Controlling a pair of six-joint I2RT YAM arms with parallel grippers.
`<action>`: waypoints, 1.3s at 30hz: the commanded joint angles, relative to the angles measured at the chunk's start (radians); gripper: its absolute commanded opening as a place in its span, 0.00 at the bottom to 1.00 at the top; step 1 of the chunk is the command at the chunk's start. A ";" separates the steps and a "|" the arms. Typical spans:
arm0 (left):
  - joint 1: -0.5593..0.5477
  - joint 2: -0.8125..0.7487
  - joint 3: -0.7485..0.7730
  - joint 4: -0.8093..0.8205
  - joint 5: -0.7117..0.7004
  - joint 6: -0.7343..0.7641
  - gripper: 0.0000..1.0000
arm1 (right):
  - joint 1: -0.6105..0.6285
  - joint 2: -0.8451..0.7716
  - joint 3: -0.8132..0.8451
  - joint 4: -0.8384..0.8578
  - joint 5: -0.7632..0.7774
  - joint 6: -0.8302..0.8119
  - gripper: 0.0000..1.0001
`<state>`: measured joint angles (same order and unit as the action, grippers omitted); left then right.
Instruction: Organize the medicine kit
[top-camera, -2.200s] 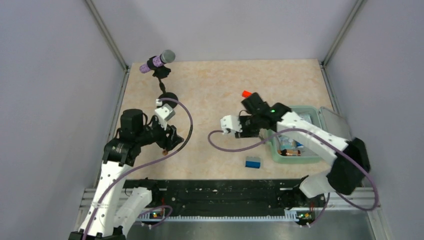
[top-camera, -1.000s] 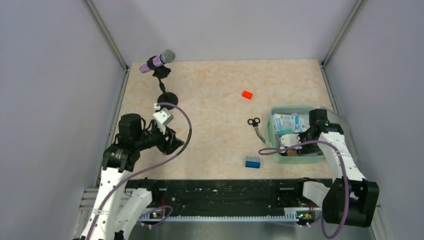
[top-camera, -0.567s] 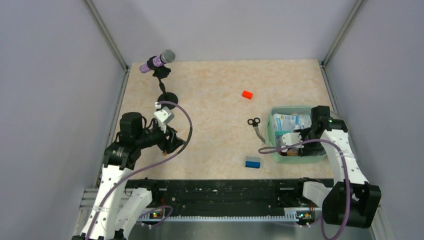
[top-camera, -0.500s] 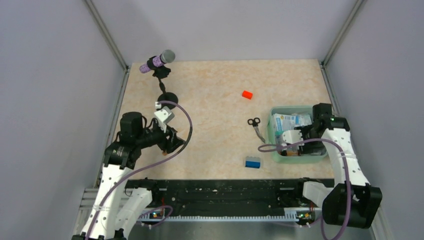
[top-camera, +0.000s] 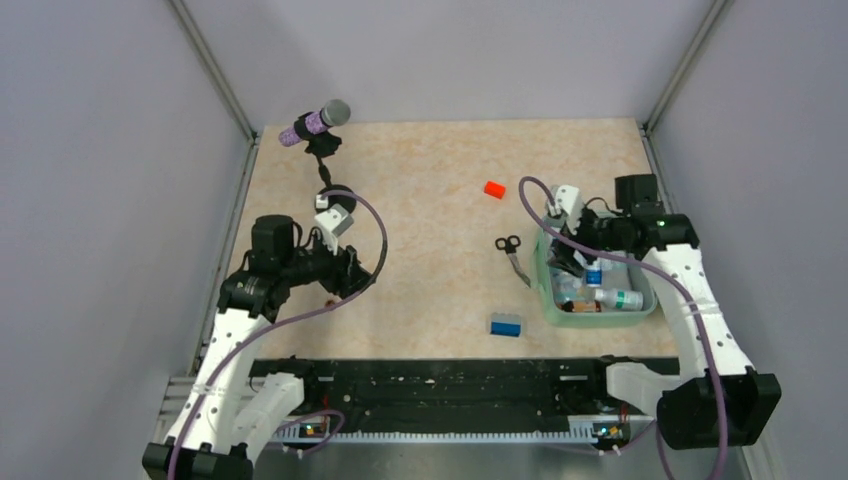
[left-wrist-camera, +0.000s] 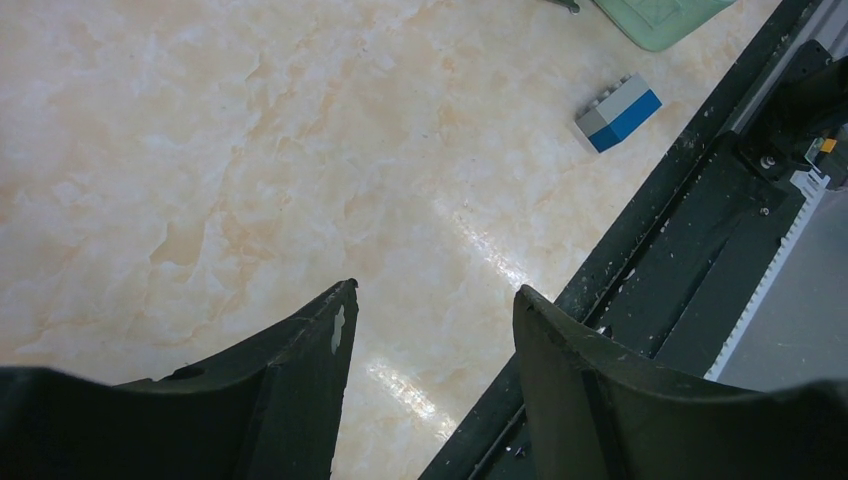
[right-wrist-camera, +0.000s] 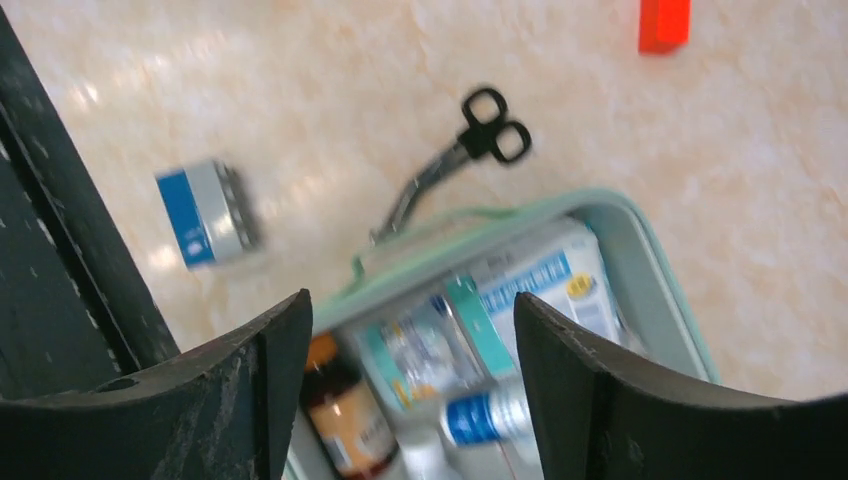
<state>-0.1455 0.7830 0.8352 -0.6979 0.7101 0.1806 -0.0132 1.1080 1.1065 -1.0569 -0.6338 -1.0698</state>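
Note:
The medicine kit (top-camera: 546, 290) is a pale mint-green case lying open at the right of the table. Inside it are medicine boxes (right-wrist-camera: 540, 280), a brown bottle (right-wrist-camera: 350, 420) and a white bottle with a blue label (right-wrist-camera: 490, 415). My right gripper (top-camera: 572, 252) hovers over the kit's far left part, open, with nothing between its fingers (right-wrist-camera: 412, 310). The kit's rim (right-wrist-camera: 450, 235) shows below them. At the left side of the table my left gripper (top-camera: 345, 275) hangs open and empty above bare tabletop (left-wrist-camera: 432, 292).
Black-handled scissors (top-camera: 513, 252) lie just left of the kit. A blue and grey block (top-camera: 506, 325) sits near the front rail, and an orange-red block (top-camera: 494, 189) lies farther back. A microphone on a stand (top-camera: 318, 122) is at the back left.
My right gripper has risen out of the kit, swung toward the back and opened; a white bottle now lies in the kit. The left arm has shifted slightly to the right.

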 joint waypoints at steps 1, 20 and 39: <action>-0.004 0.049 0.021 0.041 0.001 -0.002 0.63 | 0.168 -0.018 -0.084 0.335 -0.104 0.473 0.71; -0.026 0.012 0.008 -0.064 -0.041 0.055 0.62 | 0.381 0.472 -0.078 0.701 0.315 0.944 0.53; -0.026 -0.029 0.009 -0.059 -0.025 0.037 0.62 | 0.442 0.637 -0.074 0.623 0.477 0.913 0.33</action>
<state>-0.1677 0.7925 0.8379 -0.7715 0.6685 0.2146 0.4068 1.7012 1.0046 -0.3973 -0.1852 -0.1627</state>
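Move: The scissors lie on the table some 8 cm ahead of the right hand, 8 cm to its left and about 18 cm below. The open medicine box is about 16 cm to the right of them and nearly level; the blue-grey block sits some 15 cm nearer the base and 3 cm farther left than the scissors, the red block 18 cm farther out and 3 cm left. From the left hand the scissors are roughly 13 cm ahead, 31 cm right, 20 cm down. To the scissors comes the right hand, leaving the space over the box: it first swings left about 11 cm, then reaches forward some 7 cm and sinks about 17 cm towards their shank, edging slightly back right. The wrist tips down and turns clockwise some 30 degrees as the fingers close to about half their starting gap, still apart just above the shank near the pivot; no contact can be made out. ##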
